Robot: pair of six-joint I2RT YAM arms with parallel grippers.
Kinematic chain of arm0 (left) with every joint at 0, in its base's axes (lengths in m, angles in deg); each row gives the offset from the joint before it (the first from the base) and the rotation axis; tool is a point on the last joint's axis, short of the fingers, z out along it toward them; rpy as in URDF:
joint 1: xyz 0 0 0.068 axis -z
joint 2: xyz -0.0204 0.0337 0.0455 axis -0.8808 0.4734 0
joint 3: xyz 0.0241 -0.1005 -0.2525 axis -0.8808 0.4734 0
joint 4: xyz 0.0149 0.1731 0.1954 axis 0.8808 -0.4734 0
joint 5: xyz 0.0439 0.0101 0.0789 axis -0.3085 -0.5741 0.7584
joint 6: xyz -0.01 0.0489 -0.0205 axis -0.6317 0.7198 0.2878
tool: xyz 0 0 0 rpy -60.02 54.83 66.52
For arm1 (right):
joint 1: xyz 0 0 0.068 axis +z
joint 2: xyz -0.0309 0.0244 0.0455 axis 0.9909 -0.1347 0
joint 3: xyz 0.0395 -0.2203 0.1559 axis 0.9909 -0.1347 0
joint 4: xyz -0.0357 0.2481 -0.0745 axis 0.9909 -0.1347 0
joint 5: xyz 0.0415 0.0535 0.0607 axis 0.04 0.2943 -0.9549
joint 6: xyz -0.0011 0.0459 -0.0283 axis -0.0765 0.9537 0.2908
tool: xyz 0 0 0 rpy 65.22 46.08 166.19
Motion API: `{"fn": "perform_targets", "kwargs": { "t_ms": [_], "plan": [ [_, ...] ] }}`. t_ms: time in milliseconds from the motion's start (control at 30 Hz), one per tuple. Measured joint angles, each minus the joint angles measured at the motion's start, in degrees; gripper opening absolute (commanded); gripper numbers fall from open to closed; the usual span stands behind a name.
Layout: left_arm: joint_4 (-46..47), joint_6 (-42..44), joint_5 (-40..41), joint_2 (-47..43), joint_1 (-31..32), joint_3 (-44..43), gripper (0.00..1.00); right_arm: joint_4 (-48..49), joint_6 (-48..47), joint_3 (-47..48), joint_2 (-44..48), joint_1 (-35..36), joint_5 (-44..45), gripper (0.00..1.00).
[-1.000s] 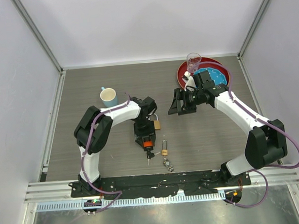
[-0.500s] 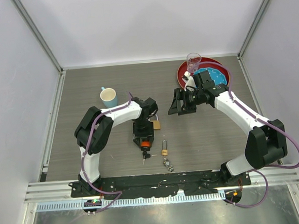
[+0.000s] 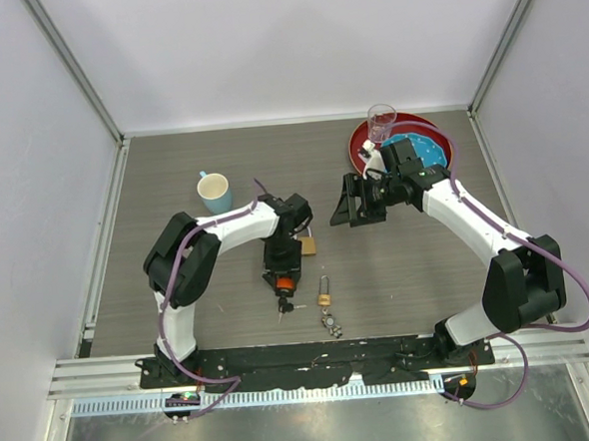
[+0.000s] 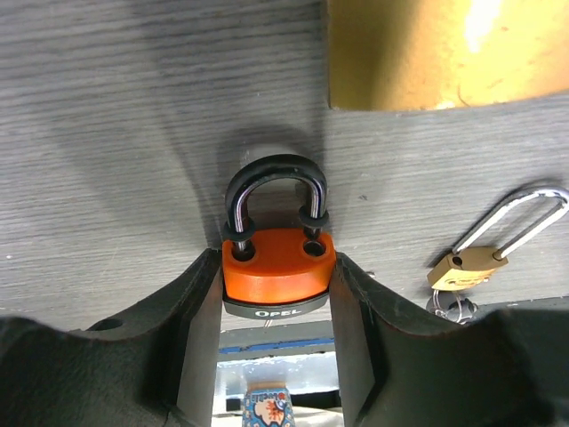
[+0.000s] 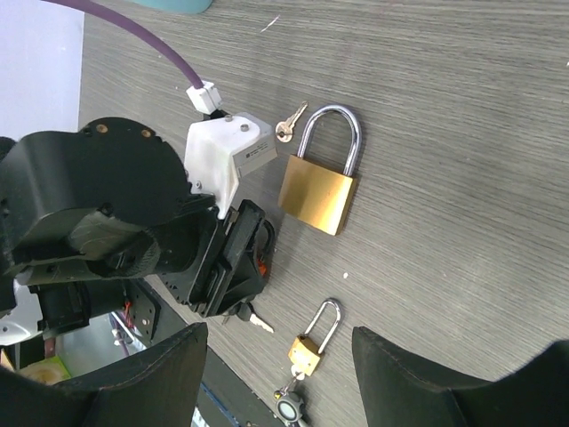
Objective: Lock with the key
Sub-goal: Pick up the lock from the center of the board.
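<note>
A small orange padlock (image 4: 277,262) with a black shackle sits between my left gripper's (image 4: 276,267) fingers, which press on both of its sides. From above, that padlock (image 3: 286,284) shows at the tip of the left gripper (image 3: 283,279), just below the big brass padlock (image 3: 307,245). The key (image 5: 252,318), black-headed with a silver blade, pokes out past the left gripper toward the near edge, and also shows from above as the key (image 3: 284,307). My right gripper (image 3: 357,217) hovers open to the right, above the table, with nothing in the right gripper (image 5: 280,334).
A tiny brass padlock (image 3: 323,297) with a silver keychain (image 3: 332,323) lies right of the key. A loose silver key (image 5: 289,122) rests by the big brass padlock (image 5: 317,191). A blue-rimmed mug (image 3: 214,191) stands back left. A red plate (image 3: 442,140) holds a clear cup (image 3: 382,122).
The left gripper's jaws have narrowed onto the orange padlock, and the wrist has turned slightly, swinging the key a little to the left. The right arm has not moved.
</note>
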Motion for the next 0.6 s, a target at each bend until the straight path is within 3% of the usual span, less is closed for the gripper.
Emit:
{"fn": "perform_targets", "kwargs": {
  "t_ms": [300,600],
  "plan": [
    [-0.7,1.6,4.3,-8.7,0.0,-0.8,0.0,-0.3,1.0,2.8,0.0,-0.1,-1.6,0.72],
    [-2.7,6.8,5.3,-11.6,-0.5,-14.0,0.0,0.4,4.4,10.1,-1.3,-0.4,-6.0,0.72]
  ]
}}
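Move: The orange lock is already between the left hand's fingers, low at the table. The large brass lock lies some 9 cm ahead of that hand and 5 cm to its right; the small brass lock is about 8 cm to its right and 2 cm nearer the base. From the right hand the orange lock is about 9 cm back, 13 cm to the left and 15 cm below. Left hand, still pinching the orange lock, lifts about 12 cm and goes forward 6; right hand rises 7. ##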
